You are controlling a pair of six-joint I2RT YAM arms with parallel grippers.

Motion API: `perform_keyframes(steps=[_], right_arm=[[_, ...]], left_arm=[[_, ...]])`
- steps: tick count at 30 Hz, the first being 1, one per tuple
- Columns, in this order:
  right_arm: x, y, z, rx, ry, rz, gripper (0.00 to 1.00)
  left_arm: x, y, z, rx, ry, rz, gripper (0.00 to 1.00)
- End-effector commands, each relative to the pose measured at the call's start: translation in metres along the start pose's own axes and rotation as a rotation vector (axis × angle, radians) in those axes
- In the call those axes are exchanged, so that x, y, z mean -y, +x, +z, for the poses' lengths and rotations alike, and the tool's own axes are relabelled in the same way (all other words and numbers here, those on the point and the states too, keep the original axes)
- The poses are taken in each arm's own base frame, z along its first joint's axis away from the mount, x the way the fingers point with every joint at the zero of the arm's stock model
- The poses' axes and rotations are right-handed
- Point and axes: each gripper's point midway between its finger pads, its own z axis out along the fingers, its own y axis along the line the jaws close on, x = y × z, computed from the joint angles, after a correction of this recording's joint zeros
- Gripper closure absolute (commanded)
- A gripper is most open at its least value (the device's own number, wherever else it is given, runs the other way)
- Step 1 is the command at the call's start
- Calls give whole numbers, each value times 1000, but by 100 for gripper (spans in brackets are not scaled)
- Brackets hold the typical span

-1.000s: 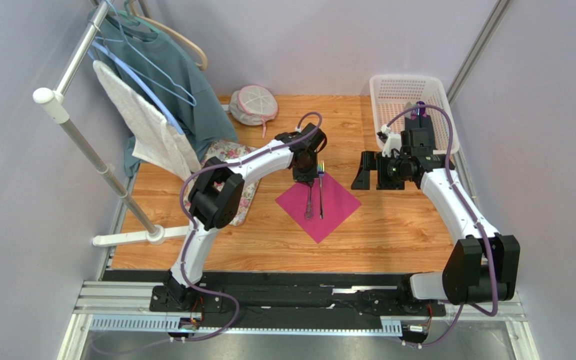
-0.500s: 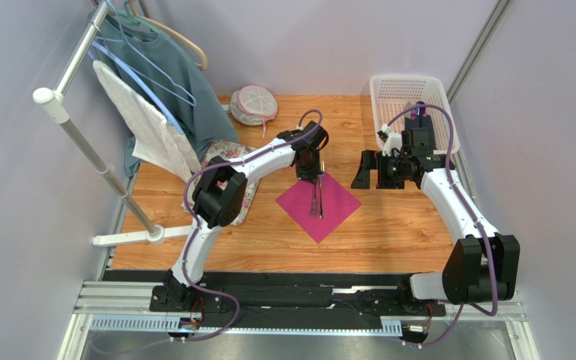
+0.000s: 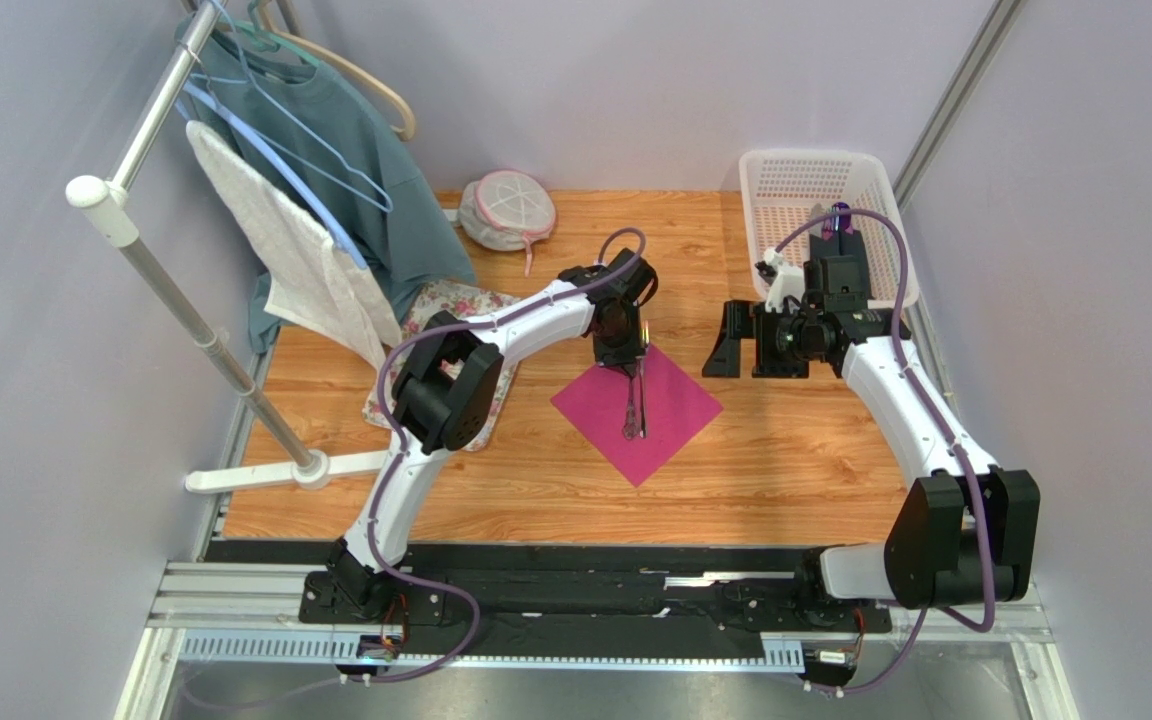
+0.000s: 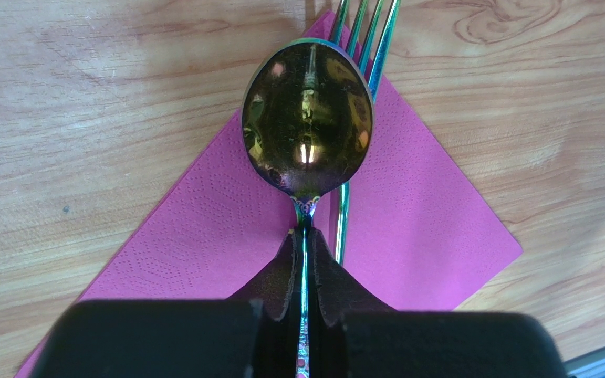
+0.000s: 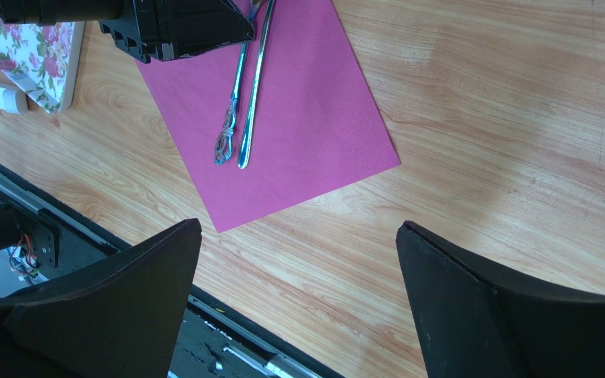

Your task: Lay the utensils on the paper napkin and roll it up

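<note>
The magenta paper napkin (image 3: 683, 399) lies as a diamond at the table's middle. On it the rainbow-coloured fork (image 4: 342, 224) lies with its tines past the far corner. The spoon (image 4: 307, 130) sits close beside the fork, its bowl overlapping the tines. My left gripper (image 3: 617, 359) is shut on the spoon's thin handle just behind the bowl. In the right wrist view both handles, spoon (image 5: 230, 126) and fork (image 5: 255, 94), rest side by side on the napkin (image 5: 313, 134). My right gripper (image 3: 742, 344) hovers open right of the napkin, its jaws wide and holding nothing (image 5: 298, 228).
A white basket (image 3: 815, 186) stands at the back right. A floral cloth (image 3: 444, 308) lies left of the napkin under the left arm. A rack with a towel (image 3: 282, 248) and a teal shirt fills the left side. A round mesh bag (image 3: 507, 209) sits at the back.
My left gripper has carried the spoon to the right across the napkin, from a gap beside the fork to right against it. The right arm has not moved.
</note>
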Motion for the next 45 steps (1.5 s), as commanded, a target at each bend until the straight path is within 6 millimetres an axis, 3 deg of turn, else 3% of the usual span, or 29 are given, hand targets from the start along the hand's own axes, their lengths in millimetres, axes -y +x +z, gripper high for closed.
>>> perform_keyframes(steps=[1, 8, 15, 17, 20, 23, 24, 28, 31, 32, 33, 38, 39, 41, 42, 44, 45], right_arm=[[-3, -6, 1, 24, -23, 3, 0], [-3, -7, 0, 27, -27, 5, 0], [-5, -7, -1, 26, -31, 10, 0], [-6, -8, -1, 27, -35, 11, 0], [-8, -9, -2, 25, -48, 14, 0], [-16, -11, -2, 21, -90, 13, 0], [-19, -12, -2, 22, -109, 13, 0], [-31, -10, 1, 13, -197, 29, 0], [-39, -7, 7, -11, -258, 72, 0], [-41, -5, 10, -25, -285, 85, 0], [-43, -4, 12, -32, -295, 108, 0], [-45, 0, 19, -44, -329, 162, 0], [-44, 1, 21, -46, -327, 170, 0], [-41, 2, 24, -47, -316, 188, 0], [-41, 2, 26, -50, -317, 187, 0], [-39, 5, 30, -74, -322, 208, 0], [-38, 6, 31, -81, -320, 216, 0]], left_arm=[[11, -9, -6, 17, 31, -18, 97], [12, -14, -10, 32, 35, -20, 92], [13, -21, -20, 52, 50, -4, 68], [15, -24, -26, 61, 58, 5, 65], [19, -36, -46, 111, 71, 45, 58], [24, -50, -79, 186, 87, 109, 48], [27, -54, -99, 223, 108, 157, 44], [26, -57, -144, 351, 172, 338, 39], [20, -48, -172, 468, 235, 524, 37], [9, -28, -163, 436, 254, 569, 37], [12, -28, -183, 490, 284, 664, 36], [6, 41, -192, 381, 484, 964, 34], [4, 58, -187, 360, 497, 1041, 24], [-1, 83, -168, 341, 478, 1183, 24], [18, 100, -165, 377, 517, 1274, 25], [22, 123, -149, 395, 504, 1440, 25], [32, 147, -142, 368, 537, 1525, 26]])
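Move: The spoon, pinched by its handle just behind the bowl, already lies along the napkin with its middle about 1 cm back from the left hand point. The fork runs beside it, 2 cm to the right, and the napkin's centre is 5 cm back and 1 cm right; its near corner is some 17 cm back. From the open right hand the napkin's right corner lies about 5 cm left and 12 cm below, its centre roughly 17 cm left. The spoon is let go as the left fingers open wide around its handle, the hand holding almost still; then the hand rises about 18 cm, drifting left, and sweeps some 14 cm back to the napkin's near-left side, already sinking, while turning counter-clockwise nearly 60 degrees. The wide-open right hand eases about 5 cm left towards the napkin's right corner, its wrist rolling and tipping. ##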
